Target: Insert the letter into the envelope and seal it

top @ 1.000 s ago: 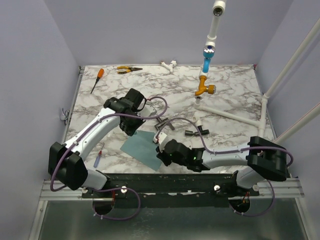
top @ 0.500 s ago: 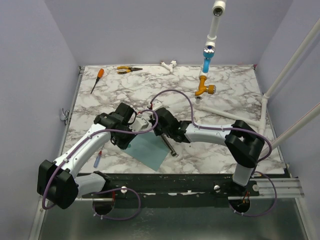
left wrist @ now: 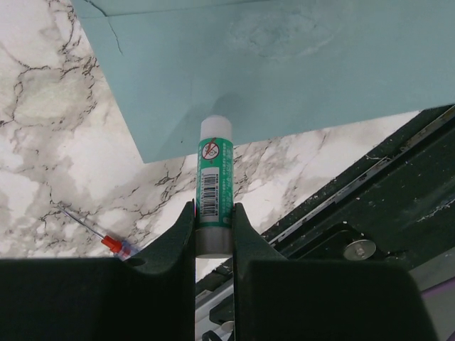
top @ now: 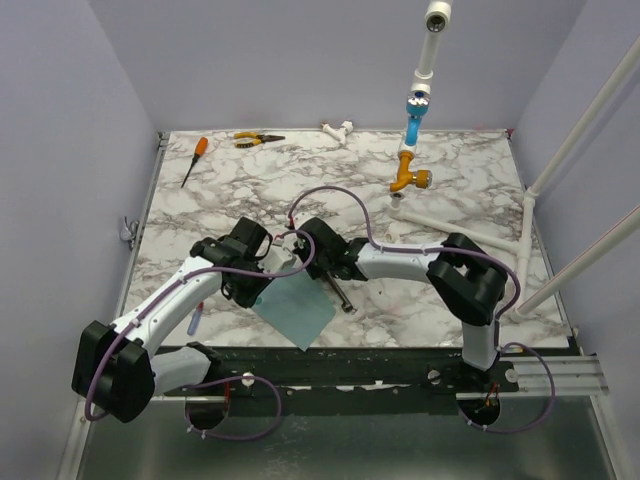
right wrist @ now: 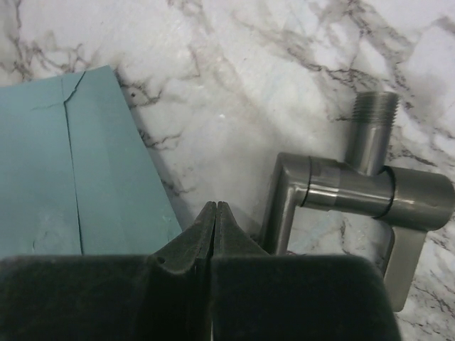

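Observation:
The teal envelope (top: pixel 299 311) lies flat near the table's front edge, with a fold line across it (right wrist: pixel 71 177). My left gripper (left wrist: pixel 214 209) is shut on a green glue stick (left wrist: pixel 215 177). The stick's white tip rests at the envelope's (left wrist: pixel 284 64) near edge. My right gripper (right wrist: pixel 215 206) is shut with nothing in it. It sits low just off the envelope's corner, between the envelope and a metal elbow fitting (right wrist: pixel 334 192). The letter does not show in any view.
The metal fitting (top: pixel 342 297) lies right of the envelope. A small screwdriver with a red and clear handle lies at the near left. An orange-handled screwdriver (top: pixel 194 158) and pliers (top: pixel 256 139) are at the back left. White pipes with an orange valve (top: pixel 410 178) stand back right. The black front rail (left wrist: pixel 370 206) runs close by.
My right arm has swung from the table's front up to the envelope's far right corner. My left arm has come nearer, bringing the glue stick onto the envelope.

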`<state>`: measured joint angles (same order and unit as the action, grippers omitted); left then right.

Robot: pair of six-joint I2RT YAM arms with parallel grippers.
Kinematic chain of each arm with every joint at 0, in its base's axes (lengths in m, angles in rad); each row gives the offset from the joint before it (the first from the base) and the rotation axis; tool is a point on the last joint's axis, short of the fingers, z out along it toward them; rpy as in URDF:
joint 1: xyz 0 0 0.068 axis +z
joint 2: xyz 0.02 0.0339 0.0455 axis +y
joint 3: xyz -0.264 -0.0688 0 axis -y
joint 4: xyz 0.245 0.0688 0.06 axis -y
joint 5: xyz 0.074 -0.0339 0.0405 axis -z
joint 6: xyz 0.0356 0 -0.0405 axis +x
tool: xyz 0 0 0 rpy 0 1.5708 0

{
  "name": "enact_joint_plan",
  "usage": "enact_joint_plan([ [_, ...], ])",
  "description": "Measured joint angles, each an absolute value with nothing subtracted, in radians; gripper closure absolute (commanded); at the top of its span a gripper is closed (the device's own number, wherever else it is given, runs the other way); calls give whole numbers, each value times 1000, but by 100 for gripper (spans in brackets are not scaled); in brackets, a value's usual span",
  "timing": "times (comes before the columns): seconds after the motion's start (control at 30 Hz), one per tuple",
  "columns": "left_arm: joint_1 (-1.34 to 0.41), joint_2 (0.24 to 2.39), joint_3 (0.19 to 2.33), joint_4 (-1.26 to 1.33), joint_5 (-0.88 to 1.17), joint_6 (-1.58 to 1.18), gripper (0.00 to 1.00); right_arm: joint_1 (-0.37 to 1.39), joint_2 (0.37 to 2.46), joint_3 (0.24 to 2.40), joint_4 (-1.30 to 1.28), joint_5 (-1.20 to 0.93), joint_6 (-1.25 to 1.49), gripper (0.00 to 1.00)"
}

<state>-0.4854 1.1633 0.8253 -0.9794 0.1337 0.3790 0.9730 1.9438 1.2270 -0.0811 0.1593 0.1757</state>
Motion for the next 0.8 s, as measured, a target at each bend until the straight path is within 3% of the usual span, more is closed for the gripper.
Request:
enact_joint_plan([
  [0.8, -477, 1177, 773, -931, 134, 399, 100, 968, 1832, 1090, 38, -214, 299, 99],
])
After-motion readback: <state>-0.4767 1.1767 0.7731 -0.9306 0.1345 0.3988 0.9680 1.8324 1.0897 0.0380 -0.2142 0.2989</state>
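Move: The envelope's middle lies about 9 cm back and 4 cm to the left of the right hand's shut fingers, which are just above table height beyond its far long edge. The steel faucet's head stands some 6 cm ahead and 5 cm right of these fingers. From the left hand, which still grips the glue stick, the envelope's middle is roughly 3 cm ahead, 9 cm right and 5 cm below; the screwdriver lies about 12 cm left of that hand and level with it. The envelope's far long edge, on the flap side, is met by the right hand's closed fingertips as they sweep back about 6.5 cm and somewhat left, away from the faucet head, rising 2 cm late on while the wrist turns some 20 degrees to aim the fingers more to the left. The left hand keeps the glue stick clamped and sinks 1.5 cm, bringing its capped end down at the envelope's left end. ##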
